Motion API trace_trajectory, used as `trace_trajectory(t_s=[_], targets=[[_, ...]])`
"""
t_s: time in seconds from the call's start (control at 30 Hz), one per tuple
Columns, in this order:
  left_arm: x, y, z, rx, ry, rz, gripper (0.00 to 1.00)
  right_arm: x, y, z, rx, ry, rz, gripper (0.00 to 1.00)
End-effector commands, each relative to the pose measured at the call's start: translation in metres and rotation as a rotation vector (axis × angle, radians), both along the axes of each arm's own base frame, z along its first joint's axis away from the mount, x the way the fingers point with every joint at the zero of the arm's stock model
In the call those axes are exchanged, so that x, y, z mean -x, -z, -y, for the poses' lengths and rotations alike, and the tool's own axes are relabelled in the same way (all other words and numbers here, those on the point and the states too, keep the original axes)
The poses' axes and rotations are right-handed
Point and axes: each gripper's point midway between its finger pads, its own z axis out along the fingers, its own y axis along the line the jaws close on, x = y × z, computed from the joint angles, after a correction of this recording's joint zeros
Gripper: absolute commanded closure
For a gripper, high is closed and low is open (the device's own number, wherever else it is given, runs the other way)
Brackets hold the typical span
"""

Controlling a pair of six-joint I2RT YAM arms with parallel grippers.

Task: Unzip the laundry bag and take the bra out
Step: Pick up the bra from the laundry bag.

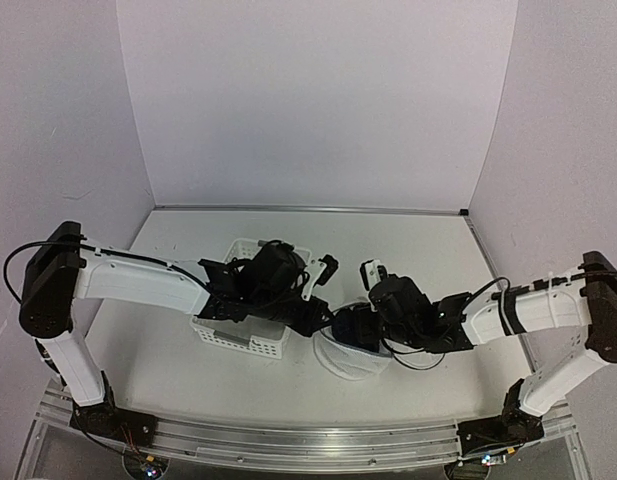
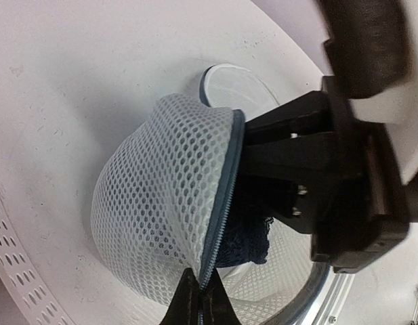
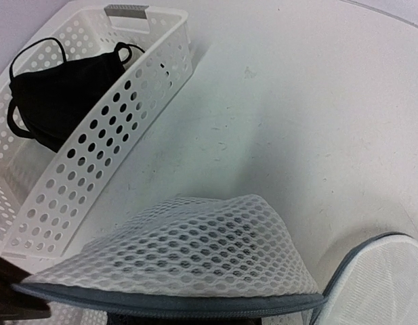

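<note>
The laundry bag (image 1: pixel 354 364) of white mesh lies on the table between both arms, its domed lid (image 2: pixel 161 196) lifted along the grey zipper edge (image 2: pixel 225 193). My left gripper (image 2: pixel 200 302) is shut on that zipper edge at the lid's lower end. My right gripper (image 2: pixel 253 139) reaches in under the lid with its fingers close together and their tips hidden by the mesh. Dark fabric, the bra (image 2: pixel 248 240), hangs below them above the bag's floor. In the right wrist view the lid (image 3: pixel 195 250) covers my fingers.
A white lattice basket (image 1: pixel 238 342) stands left of the bag, under my left arm. In it lies another black garment with thin straps (image 3: pixel 53 98). White walls close in the table on three sides.
</note>
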Motion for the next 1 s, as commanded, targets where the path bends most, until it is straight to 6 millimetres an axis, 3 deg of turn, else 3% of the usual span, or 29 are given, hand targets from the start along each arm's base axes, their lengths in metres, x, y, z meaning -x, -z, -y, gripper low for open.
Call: trace_trajectory(t_s=[0.0,0.17,0.77,0.97], targets=[[0.009,-0.034,-0.005,0.064,0.045,0.071,1.0,-0.015,-0.008,-0.011,-0.066,0.029,-0.001,1.0],[0.012,-0.026,-0.013,0.049,0.041,0.067,1.0,-0.013,0.0,-0.009,-0.126,0.013,-0.052,1.0],[0.002,0.003,-0.009,0.002,-0.038,0.003,1.0,0.007,-0.106,-0.01,-0.318,-0.13,0.084,1.0],[-0.007,-0.005,-0.007,0.019,-0.094,0.003,1.0,0.016,-0.116,-0.007,-0.29,-0.176,0.075,1.0]])
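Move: Keep the right fingers on the bra, whose bulk hangs about 3 cm below them inside the laundry bag; the bag's middle is roughly 3 cm back, 2 cm left and 6 cm down. The white basket lies about 10 cm ahead and 23 cm left, and the bag's open lid some 10 cm to the right, level with the hand, both lower. For the left hand, pinching the bag's zip rim, the bra lies about 7 cm right, 2 cm back and 4 cm below. With the right gripper still shut on the bra, dip a further 1.5 cm or so into the bag, then draw up some 10 cm, easing slightly back near the top and rolling the hand's left side up about 15 degrees. Keep the left fingers pinched on the zip rim as a counter-hold, shifting them about 2 cm left, away from the right hand. ##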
